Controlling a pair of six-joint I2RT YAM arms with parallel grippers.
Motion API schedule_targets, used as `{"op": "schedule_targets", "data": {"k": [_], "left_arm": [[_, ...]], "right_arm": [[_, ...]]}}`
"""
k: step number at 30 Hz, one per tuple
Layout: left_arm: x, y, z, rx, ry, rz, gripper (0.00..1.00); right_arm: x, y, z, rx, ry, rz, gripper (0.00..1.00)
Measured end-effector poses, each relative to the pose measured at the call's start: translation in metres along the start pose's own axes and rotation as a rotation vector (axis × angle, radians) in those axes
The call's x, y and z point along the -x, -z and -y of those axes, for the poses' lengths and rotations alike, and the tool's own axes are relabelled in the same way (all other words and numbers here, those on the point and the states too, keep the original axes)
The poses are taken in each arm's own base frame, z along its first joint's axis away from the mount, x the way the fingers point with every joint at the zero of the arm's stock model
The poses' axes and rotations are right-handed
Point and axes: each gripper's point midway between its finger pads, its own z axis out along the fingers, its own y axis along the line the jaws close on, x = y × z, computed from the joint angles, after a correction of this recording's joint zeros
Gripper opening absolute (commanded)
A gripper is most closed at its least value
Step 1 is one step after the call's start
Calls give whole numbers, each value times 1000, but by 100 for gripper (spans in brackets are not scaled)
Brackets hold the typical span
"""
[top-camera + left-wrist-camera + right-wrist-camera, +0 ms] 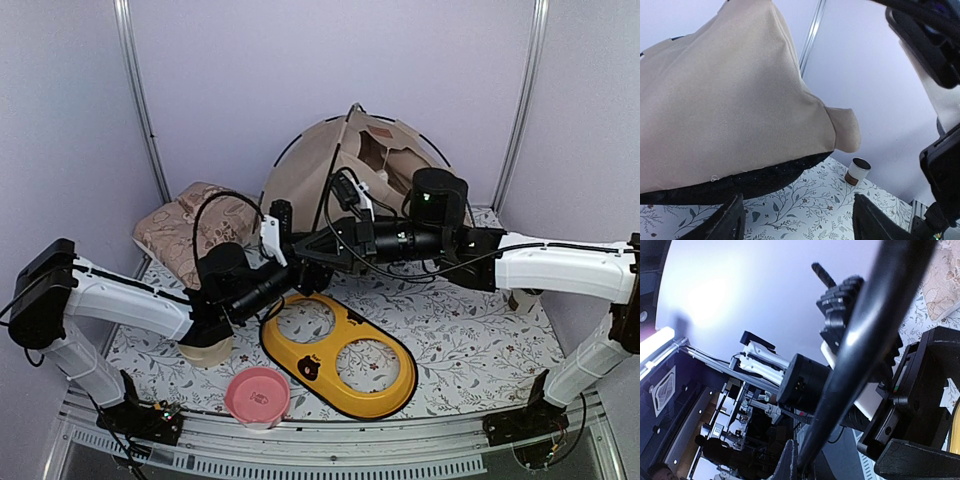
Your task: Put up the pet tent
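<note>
The beige pet tent [310,170] stands at the back of the table, with black poles arching over it and a brown label patch [381,132] near its top. One thin black pole [335,165] runs down its front. My right gripper [318,238] is shut on this pole. In the right wrist view the pole [860,340] crosses the frame and passes between the fingers [792,460]. My left gripper [305,272] is open and empty, well above the mat just in front of the tent. The left wrist view shows the tent's fabric [730,100] and dark base edge just ahead of the fingers [732,220].
A tan floral pillow [190,225] lies at the back left. A yellow two-hole bowl stand [340,355] and a pink bowl [257,395] sit at the front. A beige bowl [205,350] is under my left arm. A small white cup [857,171] stands right of the tent.
</note>
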Motion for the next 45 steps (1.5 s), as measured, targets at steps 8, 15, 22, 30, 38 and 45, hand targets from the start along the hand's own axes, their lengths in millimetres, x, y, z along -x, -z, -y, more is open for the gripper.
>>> {"op": "schedule_targets", "data": {"k": [8, 15, 22, 30, 38, 45], "left_arm": [[4, 5, -5, 39, -34, 33, 73], [16, 6, -4, 82, -105, 74, 73], [39, -12, -7, 176, -213, 156, 72], [26, -26, -18, 257, -316, 157, 73], [39, -37, -11, 257, -311, 211, 75], [46, -46, -8, 265, -299, 237, 70]], "right_arm": [[45, 0, -30, 57, -41, 114, 0], [65, -3, -38, 82, -58, 160, 0], [66, -6, -35, 83, -81, 159, 0], [69, -7, -38, 98, -90, 164, 0], [73, -13, -37, 103, -93, 167, 0], [78, -14, -43, 123, -95, 173, 0]]}}
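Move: The tent's front corner tab, the aim for your open left gripper, stands about 12 cm to its right, 6 cm ahead and slightly higher. The tent's middle is roughly 20 cm ahead and 8 cm right of that gripper, and the yellow tray's middle 8 cm back, 8 cm right and 25 cm below. From the right gripper, already shut on the black tent pole, the tab is some 14 cm right, 4 cm ahead and a little lower. Keep the right gripper shut on the pole and lift it about 8 cm while easing forward 4 cm, most of this in the first half second. Bring the open left gripper up and forward by about 5 cm each, below the right one, swinging its fingers some 20 degrees counter-clockwise and tipping them up towards the tent's raised front; don't close them. ##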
